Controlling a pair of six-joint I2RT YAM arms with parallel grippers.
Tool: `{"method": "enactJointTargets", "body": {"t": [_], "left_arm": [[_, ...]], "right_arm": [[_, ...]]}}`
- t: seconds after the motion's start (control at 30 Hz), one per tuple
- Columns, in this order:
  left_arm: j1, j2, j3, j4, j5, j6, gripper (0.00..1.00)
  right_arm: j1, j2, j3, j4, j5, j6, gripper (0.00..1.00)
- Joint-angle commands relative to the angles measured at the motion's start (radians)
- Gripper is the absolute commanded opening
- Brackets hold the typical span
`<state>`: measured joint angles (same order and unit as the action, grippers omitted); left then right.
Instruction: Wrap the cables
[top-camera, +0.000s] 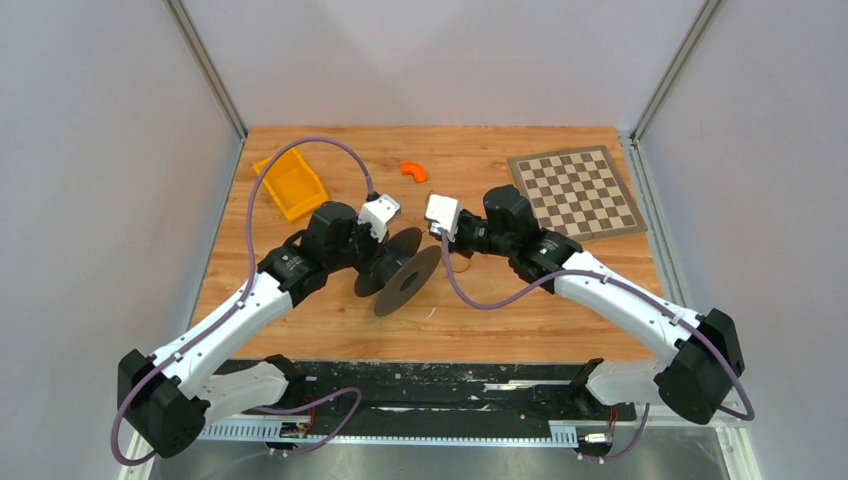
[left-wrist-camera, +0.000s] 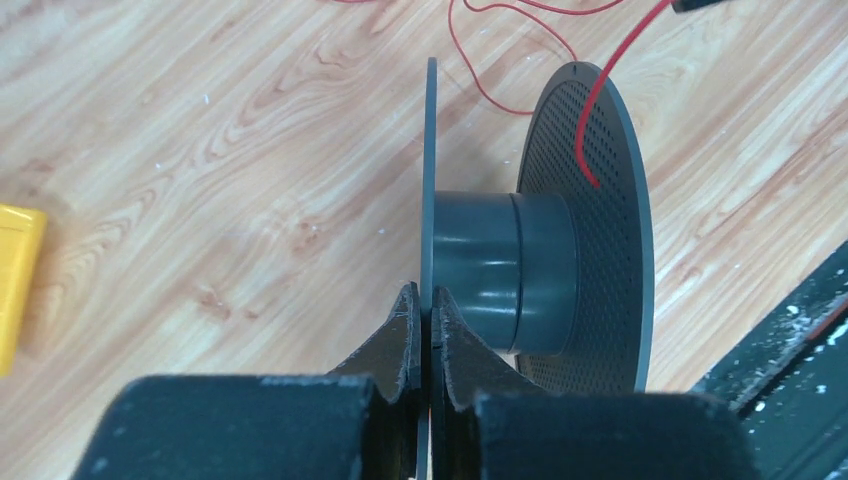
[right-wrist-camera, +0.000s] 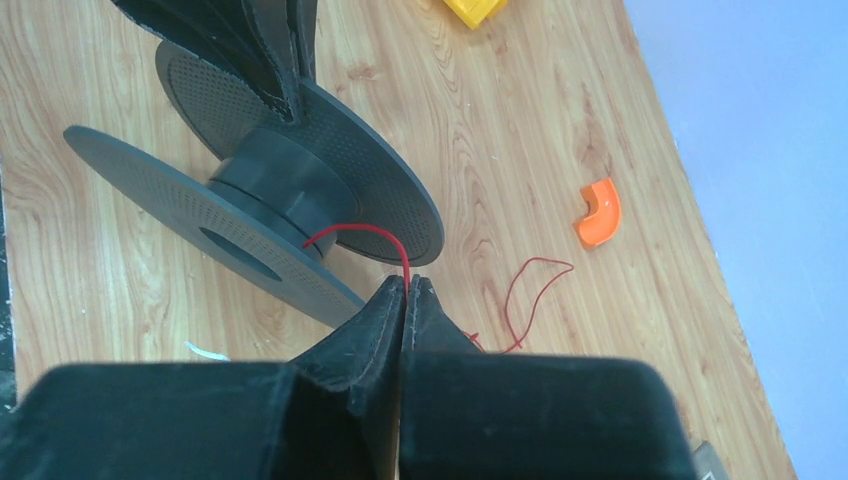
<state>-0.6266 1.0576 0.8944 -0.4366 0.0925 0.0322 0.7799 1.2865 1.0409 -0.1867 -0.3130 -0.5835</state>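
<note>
A dark grey spool (top-camera: 400, 268) stands on edge in the middle of the wooden table. My left gripper (left-wrist-camera: 428, 295) is shut on the rim of the spool's thin flange (left-wrist-camera: 430, 180), beside the hub (left-wrist-camera: 500, 270). The cable is a thin red wire (right-wrist-camera: 370, 230) that arcs from the hub (right-wrist-camera: 270, 180) into my right gripper (right-wrist-camera: 408, 283), which is shut on it. More of this wire lies in a loose loop (right-wrist-camera: 530, 290) on the table behind the right gripper. In the left wrist view the wire (left-wrist-camera: 600, 110) crosses the perforated flange.
A yellow bin (top-camera: 290, 185) sits at the back left, a small orange elbow piece (top-camera: 413, 171) at the back middle, and a checkerboard (top-camera: 575, 192) at the back right. A black rail (top-camera: 420, 385) runs along the near table edge.
</note>
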Motion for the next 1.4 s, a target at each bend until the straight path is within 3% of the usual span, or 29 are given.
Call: {"method": "enactJointTargets", "body": {"t": [0.0,0.1,0.2,0.33,0.5,0.87,1.37], "left_arm": [[0.001,-0.013,0.038,0.087,-0.021,0.123,0.05],[0.0,-0.022,0.026,0.101,-0.027,0.097,0.16],[0.001,-0.022,0.032,0.1,-0.026,0.075,0.34],[0.017,-0.02,0.032,0.1,-0.004,0.03,0.41],[0.068,-0.024,0.022,0.081,0.055,-0.026,0.43],[0.118,-0.082,0.004,0.066,0.145,-0.059,0.52],[0.125,0.032,-0.004,0.115,0.208,-0.077,0.52]], "right_arm": [[-0.035,0.016,0.05,0.006,-0.154,-0.087,0.0],[-0.037,0.037,0.04,0.03,-0.182,-0.14,0.0],[-0.039,0.069,0.044,0.073,-0.202,-0.15,0.0],[-0.04,0.109,0.047,0.136,-0.26,-0.151,0.0],[-0.039,0.145,0.04,0.228,-0.321,-0.164,0.0],[-0.071,0.262,0.139,0.201,-0.429,-0.223,0.0],[-0.073,0.338,0.143,0.226,-0.451,-0.175,0.0]]}}
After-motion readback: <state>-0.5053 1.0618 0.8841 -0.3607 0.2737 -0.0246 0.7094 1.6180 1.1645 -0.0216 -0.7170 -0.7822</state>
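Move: The right gripper keeps hold of the red cable, its free end about 3 cm left, 3 cm back and 2 cm lower. The spool's hub is about 7 cm left, 4 cm back and 9 cm below; its right flange is 7 cm back, 4 cm left, 10 cm down. The orange elbow lies some 20 cm ahead, 4 cm left and 21 cm below. From the left gripper, pinching the left flange, the cable end is level fore and aft, some 7 cm right and 2 cm up; the hub is straight right 4 cm, 6 cm below. Open the left gripper about halfway to free the left flange, ease forward a little and rise about 3 cm, then sink 2 cm so its fingers straddle that flange and the cable end. Meanwhile carry the pinched cable left some 6 cm, down and slightly forward over the hub, turning the right hand about 20 degrees counter-clockwise. ##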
